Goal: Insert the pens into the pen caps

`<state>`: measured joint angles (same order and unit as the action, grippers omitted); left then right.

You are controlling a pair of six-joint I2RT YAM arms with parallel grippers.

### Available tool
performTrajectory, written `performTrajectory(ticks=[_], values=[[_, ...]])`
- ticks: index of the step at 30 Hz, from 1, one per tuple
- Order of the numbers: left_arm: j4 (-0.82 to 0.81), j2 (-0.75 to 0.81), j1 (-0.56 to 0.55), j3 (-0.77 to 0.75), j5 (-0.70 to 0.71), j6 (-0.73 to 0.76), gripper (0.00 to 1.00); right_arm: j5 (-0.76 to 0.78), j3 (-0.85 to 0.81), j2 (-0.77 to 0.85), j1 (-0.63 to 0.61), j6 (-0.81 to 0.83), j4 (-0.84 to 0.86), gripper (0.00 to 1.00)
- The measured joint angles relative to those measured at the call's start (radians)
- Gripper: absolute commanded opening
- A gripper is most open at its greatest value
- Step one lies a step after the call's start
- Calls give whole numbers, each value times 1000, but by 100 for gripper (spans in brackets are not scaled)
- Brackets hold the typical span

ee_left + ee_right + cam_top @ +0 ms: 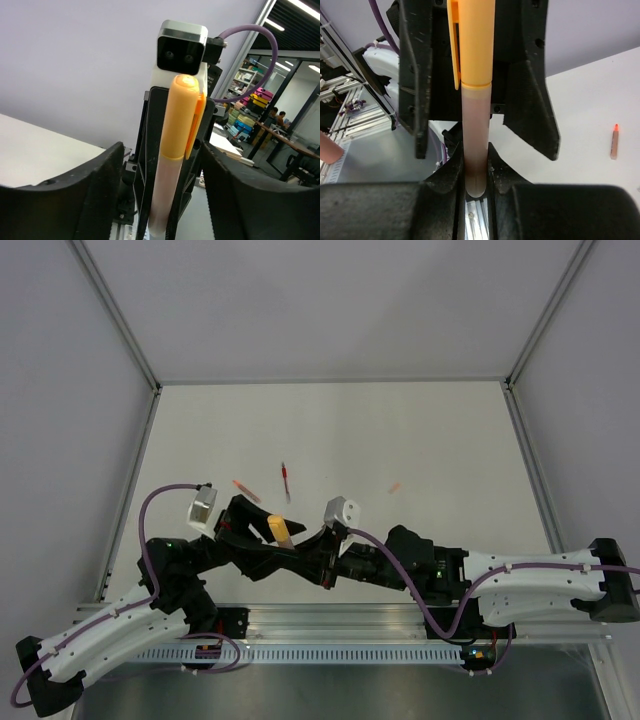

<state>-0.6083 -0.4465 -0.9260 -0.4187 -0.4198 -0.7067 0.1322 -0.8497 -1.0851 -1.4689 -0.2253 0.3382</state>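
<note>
A pale salmon pen (476, 130) with the orange cap (475, 40) seated on its end stands between the two grippers above the table's near edge. My right gripper (476, 170) is shut on the bare end of the barrel. My left gripper (162, 150) is open, its fingers (415, 75) standing apart on either side of the orange cap (182, 115) without touching it. From above, the cap (278, 528) shows where both grippers meet. The dark red pen (286, 482) lies on the table farther back, with a small reddish piece (245, 488) to its left.
A small orange piece (394, 486) lies on the table to the right. A salmon stick with a red tip (615, 141) lies on the white surface in the right wrist view. The aluminium rail (330, 618) runs along the near edge under both arms.
</note>
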Motion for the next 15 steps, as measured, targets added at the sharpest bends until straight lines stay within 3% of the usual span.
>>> performTrajectory(ticks=[6, 15], values=[[79, 0, 0, -1, 0, -6, 93, 16, 0, 58, 0, 13, -73, 0], [242, -5, 0, -51, 58, 9, 100, 69, 0, 106, 0, 10, -202, 0]])
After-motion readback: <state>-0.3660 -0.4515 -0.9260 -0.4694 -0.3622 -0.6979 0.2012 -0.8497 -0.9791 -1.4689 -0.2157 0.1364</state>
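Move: The capped orange pen stands upright in the right fingers, gripped at its lower end, so its middle is about 5 cm above that hand. The same middle sits at the left fingertips, about 2 cm to that hand's right and 2 cm above it. On the table, some 34 cm below the right hand, the red pen lies about 36 cm ahead and 9 cm left, and the orange-tipped pen about 33 cm ahead and 22 cm left. The capped pen stays pinched in the shut right fingers and is carried about 3 cm to the right, away from the left gripper, dipping a centimetre at the end. The left fingers, already half open and off the pen, spread fully while that hand sinks some 3 cm, also edging forward, and tilts roughly 10 degrees. ##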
